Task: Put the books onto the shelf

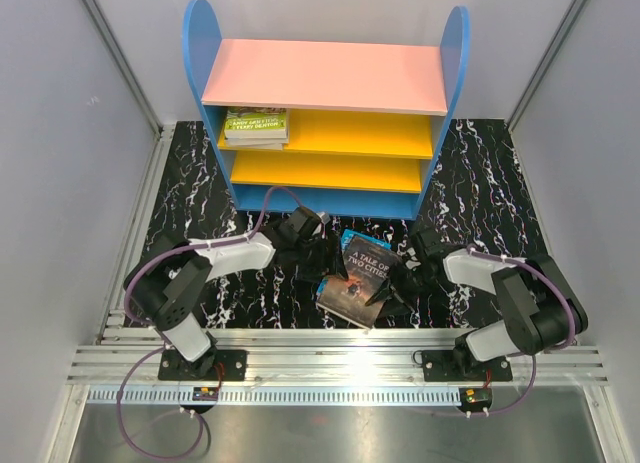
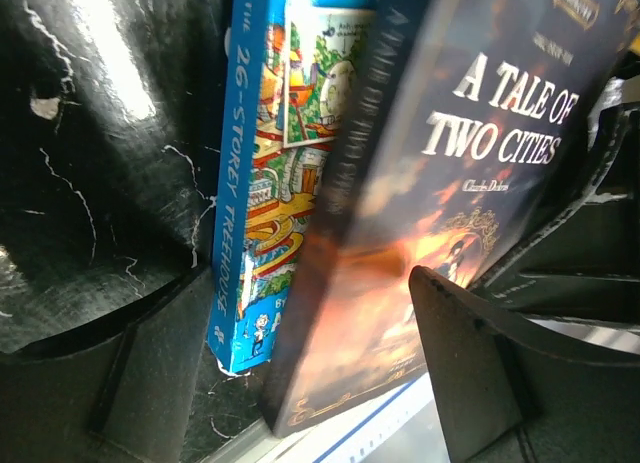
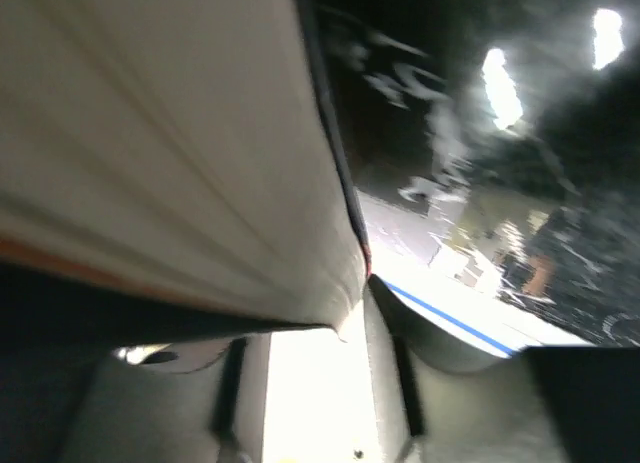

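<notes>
The shelf [image 1: 200,53] stands at the back, with books [image 1: 256,126] lying at the left of its upper yellow board. On the mat, the dark "A Tale of Two Cities" book [image 1: 355,286] [image 2: 470,153] leans tilted over the blue "26-Storey Treehouse" book [image 1: 352,241] [image 2: 255,183]. My left gripper [image 1: 322,263] [image 2: 300,383] is open at the books' left, its fingers wide on either side of their lower ends. My right gripper [image 1: 388,283] [image 3: 300,383] is at the dark book's right edge. Its fingers press on either side of the pale page block [image 3: 180,133] in a blurred view.
A black marbled mat [image 1: 200,193] covers the table. An aluminium rail [image 1: 330,368] runs along the near edge by the arm bases. White walls close in on the left, right and back.
</notes>
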Motion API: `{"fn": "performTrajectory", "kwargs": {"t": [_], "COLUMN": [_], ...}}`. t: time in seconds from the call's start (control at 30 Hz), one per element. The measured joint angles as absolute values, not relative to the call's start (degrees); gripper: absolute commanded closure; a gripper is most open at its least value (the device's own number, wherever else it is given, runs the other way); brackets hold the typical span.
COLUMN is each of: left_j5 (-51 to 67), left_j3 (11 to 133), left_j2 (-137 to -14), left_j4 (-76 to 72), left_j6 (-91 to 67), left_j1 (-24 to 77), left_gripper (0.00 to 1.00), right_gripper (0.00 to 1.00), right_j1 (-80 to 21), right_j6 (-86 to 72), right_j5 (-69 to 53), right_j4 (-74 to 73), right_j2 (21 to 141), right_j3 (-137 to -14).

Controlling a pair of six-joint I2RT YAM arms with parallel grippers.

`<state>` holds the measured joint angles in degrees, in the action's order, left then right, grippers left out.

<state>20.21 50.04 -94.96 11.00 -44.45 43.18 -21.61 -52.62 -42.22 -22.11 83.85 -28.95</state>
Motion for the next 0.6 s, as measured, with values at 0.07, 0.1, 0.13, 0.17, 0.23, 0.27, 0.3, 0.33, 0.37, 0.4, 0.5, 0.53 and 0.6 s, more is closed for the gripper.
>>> {"fn": "performTrajectory", "kwargs": {"t": [0.07, 0.1, 0.13, 0.17, 0.23, 0.27, 0.3, 0.33, 0.37, 0.4, 0.5, 0.53, 0.6], "left_j5": [18.65, 18.33, 18.22, 18.26, 18.7, 18.81, 18.85, 18.92, 19.0, 19.03, 19.4, 19.7, 20.4], "left_j3": [50.7, 50.85, 50.89, 50.89, 50.87, 50.87, 50.83, 50.63, 50.41, 50.26, 48.93, 48.05, 45.91], "left_j2": [-94.87, -94.76, -94.67, -94.63, -94.63, -94.63, -94.63, -94.63, -94.61, -94.52, -93.17, -92.27, -90.08], "left_j4": [12.27, 12.51, 12.58, 12.56, 12.43, 12.36, 12.32, 12.05, 11.88, 11.7, 10.74, 10.15, 9.17], "left_j6": [-43.46, -43.0, -42.72, -42.39, -42.17, -42.15, -42.15, -42.19, -42.17, -42.17, -42.28, -42.57, -43.33], "left_j1": [44.12, 44.42, 44.6, 44.66, 44.66, 44.66, 44.66, 44.66, 44.66, 44.66, 44.77, 44.93, 45.25], "left_gripper": [0.16, 0.16, 0.16, 0.17, 0.17, 0.17, 0.17, 0.17, 0.17, 0.17, 0.16, 0.17, 0.17], "right_gripper": [0.69, 0.71, 0.75, 0.84, 0.98, 1.0, 1.0, 1.0, 1.0, 1.0, 1.0, 1.0, 1.0], "right_j1": [-21.67, -21.69, -21.71, -21.74, -21.76, -21.76, -21.76, -21.76, -21.76, -21.76, -22.06, -22.17, -22.74], "right_j6": [-52.16, -52.05, -51.88, -51.66, -51.31, -51.2, -51.13, -51.03, -50.78, -50.68, -50.59, -50.52, -50.13], "right_j5": [-43.29, -43.86, -44.34, -44.8, -45.91, -46.46, -46.72, -46.92, -47.13, -47.2, -45.84, -45.01, -42.35], "right_j4": [-21.58, -21.17, -20.56, -20.01, -18.59, -17.93, -17.34, -16.99, -16.78, -16.93, -18.15, -18.81, -21.45], "right_j2": [84.99, 85.56, 86.08, 86.59, 87.57, 88.16, 88.58, 88.88, 89.06, 89.06, 87.57, 86.89, 85.03], "right_j3": [-29.52, -29.82, -30.02, -30.24, -30.63, -30.94, -31.27, -31.64, -32.01, -32.23, -32.32, -32.45, -33.41]}}
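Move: A Tale of Two Cities lies with its middle some 8 cm to the right of the left hand, about level with it, and 1 cm lower; its near left corner is by the open left fingers. From the right hand, at its near right part, that middle is about 7 cm ahead and 6 cm left. The 26-Storey Treehouse sits mostly beneath, centred roughly 3 cm ahead and 6 cm right of the left hand. The bottom shelf's front edge is some 16 cm ahead of the left hand. The right hand shuts its half-closed fingers almost fully on the near right part of A Tale of Two Cities, one finger over the cover, while edging about 2 cm forward, a little to the left and up, taking the book's right side towards the shelf and the left hand. Beside the near left corner, the left hand stays wide open without gripping and nearly still at first, then draws back about 2 cm and rises 1 cm. ##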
